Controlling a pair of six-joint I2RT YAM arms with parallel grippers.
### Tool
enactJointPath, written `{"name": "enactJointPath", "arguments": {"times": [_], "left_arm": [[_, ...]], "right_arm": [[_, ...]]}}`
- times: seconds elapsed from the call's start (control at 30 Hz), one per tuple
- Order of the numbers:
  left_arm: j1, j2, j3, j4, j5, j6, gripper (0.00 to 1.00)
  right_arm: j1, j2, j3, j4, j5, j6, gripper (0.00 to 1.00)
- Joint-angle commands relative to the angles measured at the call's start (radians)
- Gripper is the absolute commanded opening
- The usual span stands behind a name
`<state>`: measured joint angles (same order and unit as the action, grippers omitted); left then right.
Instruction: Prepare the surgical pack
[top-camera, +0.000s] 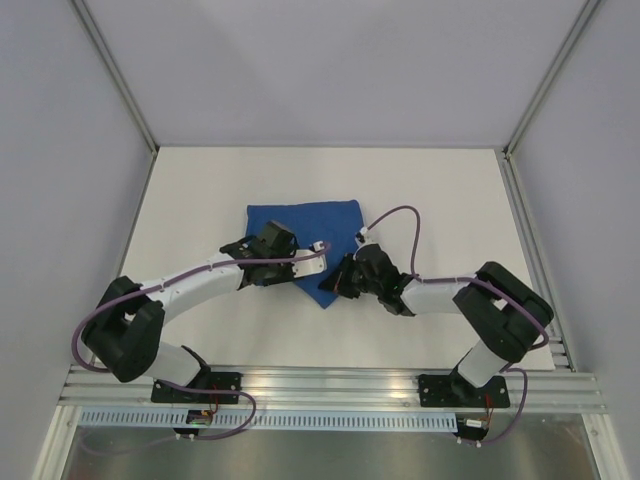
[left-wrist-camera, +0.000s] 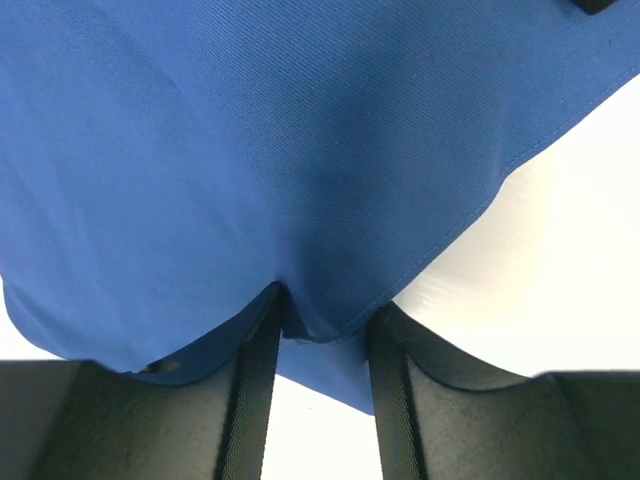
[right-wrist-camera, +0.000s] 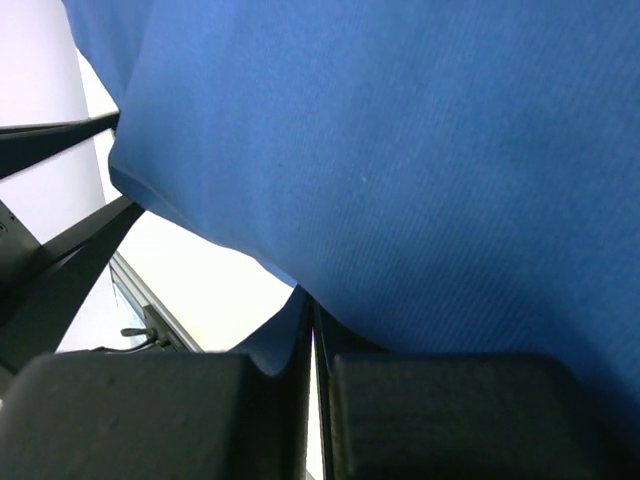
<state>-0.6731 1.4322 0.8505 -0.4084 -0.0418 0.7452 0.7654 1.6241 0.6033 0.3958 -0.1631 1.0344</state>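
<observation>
The surgical pack shows as a royal-blue cloth drape (top-camera: 300, 224) lying folded on the white table (top-camera: 200, 200). My left gripper (top-camera: 320, 262) is at the drape's near edge. In the left wrist view the drape (left-wrist-camera: 300, 150) hangs over the left gripper (left-wrist-camera: 328, 325), whose jaws stand apart with a hemmed fold between the fingertips. My right gripper (top-camera: 341, 276) meets the same near edge from the right. In the right wrist view the right gripper (right-wrist-camera: 310, 305) is shut, with the edge of the drape (right-wrist-camera: 420, 170) pinched at its tips. Whatever the cloth covers is hidden.
Grey enclosure walls with metal posts (top-camera: 120, 85) surround the table on three sides. An aluminium rail (top-camera: 330, 385) with both arm bases runs along the near edge. A purple cable (top-camera: 400, 215) loops over the right arm.
</observation>
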Motion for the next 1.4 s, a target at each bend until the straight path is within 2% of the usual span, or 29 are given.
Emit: {"name": "enactJointPath", "arguments": {"times": [0.0, 0.1, 0.17, 0.2, 0.3, 0.43, 0.5, 0.53, 0.57, 0.63, 0.9, 0.93, 0.97, 1.03, 1.07, 1.1, 1.2, 1.23, 1.33, 1.37], "left_arm": [[0.000, -0.047, -0.002, 0.034, 0.083, -0.020, 0.43], [0.001, -0.068, -0.010, 0.033, 0.079, -0.033, 0.28], [0.001, -0.079, 0.021, 0.001, 0.089, -0.049, 0.36], [0.001, -0.082, 0.028, -0.019, 0.094, -0.056, 0.46], [0.000, -0.078, 0.033, 0.000, 0.086, -0.063, 0.46], [0.001, -0.059, 0.030, 0.022, 0.048, -0.072, 0.39], [0.001, -0.064, 0.033, 0.020, 0.046, -0.083, 0.30], [0.001, -0.064, 0.033, 0.025, 0.048, -0.084, 0.26], [0.001, -0.064, 0.033, 0.032, 0.046, -0.086, 0.14], [0.000, -0.052, 0.039, 0.033, 0.046, -0.092, 0.01], [0.001, -0.062, 0.058, 0.000, 0.075, -0.089, 0.00], [0.001, -0.056, 0.059, -0.007, 0.082, -0.083, 0.01], [0.001, -0.047, 0.062, -0.035, 0.088, -0.072, 0.12], [0.001, -0.023, 0.059, -0.046, 0.097, -0.058, 0.41], [0.001, -0.015, 0.053, -0.038, 0.095, -0.053, 0.47], [0.001, -0.012, 0.035, -0.020, 0.094, -0.053, 0.47], [0.000, -0.010, -0.002, 0.075, 0.062, -0.053, 0.36], [0.001, -0.006, -0.004, 0.100, 0.047, -0.059, 0.23], [0.001, -0.003, -0.001, 0.106, 0.046, -0.073, 0.00], [0.001, -0.007, -0.001, 0.099, 0.046, -0.078, 0.00]], "right_arm": [[-0.001, 0.017, 0.023, 0.093, 0.054, 0.026, 0.01], [0.000, 0.028, 0.016, 0.129, 0.048, 0.033, 0.00], [0.000, 0.042, 0.044, 0.118, 0.033, 0.026, 0.01], [0.002, 0.048, 0.053, 0.112, 0.018, 0.024, 0.00], [0.000, 0.060, 0.058, 0.115, 0.019, 0.029, 0.00], [0.000, 0.059, 0.049, 0.126, 0.024, 0.038, 0.01], [0.000, 0.062, 0.053, 0.132, 0.016, 0.039, 0.00], [0.000, 0.065, 0.056, 0.130, 0.016, 0.042, 0.01], [0.000, 0.066, 0.059, 0.130, 0.019, 0.042, 0.00], [0.000, 0.074, 0.062, 0.130, 0.020, 0.047, 0.01], [0.000, 0.103, 0.076, 0.146, 0.036, 0.062, 0.00], [0.000, 0.108, 0.076, 0.147, 0.040, 0.062, 0.01], [0.000, 0.108, 0.078, 0.144, 0.042, 0.064, 0.00], [-0.001, 0.103, 0.073, 0.143, 0.043, 0.067, 0.00], [0.000, 0.100, 0.063, 0.146, 0.048, 0.070, 0.00], [0.000, 0.096, 0.058, 0.146, 0.050, 0.070, 0.00], [0.000, 0.085, 0.046, 0.146, 0.065, 0.070, 0.00], [0.000, 0.085, 0.046, 0.146, 0.066, 0.069, 0.00], [0.000, 0.091, 0.049, 0.158, 0.057, 0.070, 0.00], [0.000, 0.092, 0.050, 0.160, 0.054, 0.070, 0.00]]}}
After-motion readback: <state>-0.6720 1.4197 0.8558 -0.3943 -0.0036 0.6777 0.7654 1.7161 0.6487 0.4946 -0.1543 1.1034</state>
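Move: The cloth's near fold edge already lies between the left hand's half-open fingers. That spot is about 9 cm to the right hand's left and 4 cm ahead, some 2 cm higher. From the left hand, the flap tip lies about 6 cm back and 9 cm right, 5 cm lower. The wrapped bundle's middle is some 10 cm ahead and 4 cm right, 3 cm lower. The cloth's fold edge is worked by the left fingers almost on the spot: the hand eases up and back about 1 cm while they shut, they reopen roughly halfway as it sinks a little, then shut again and pinch the edge. The right hand, fingers kept shut and tips against the cloth, pushes about 2.5 cm left and forward towards the left fingers. ##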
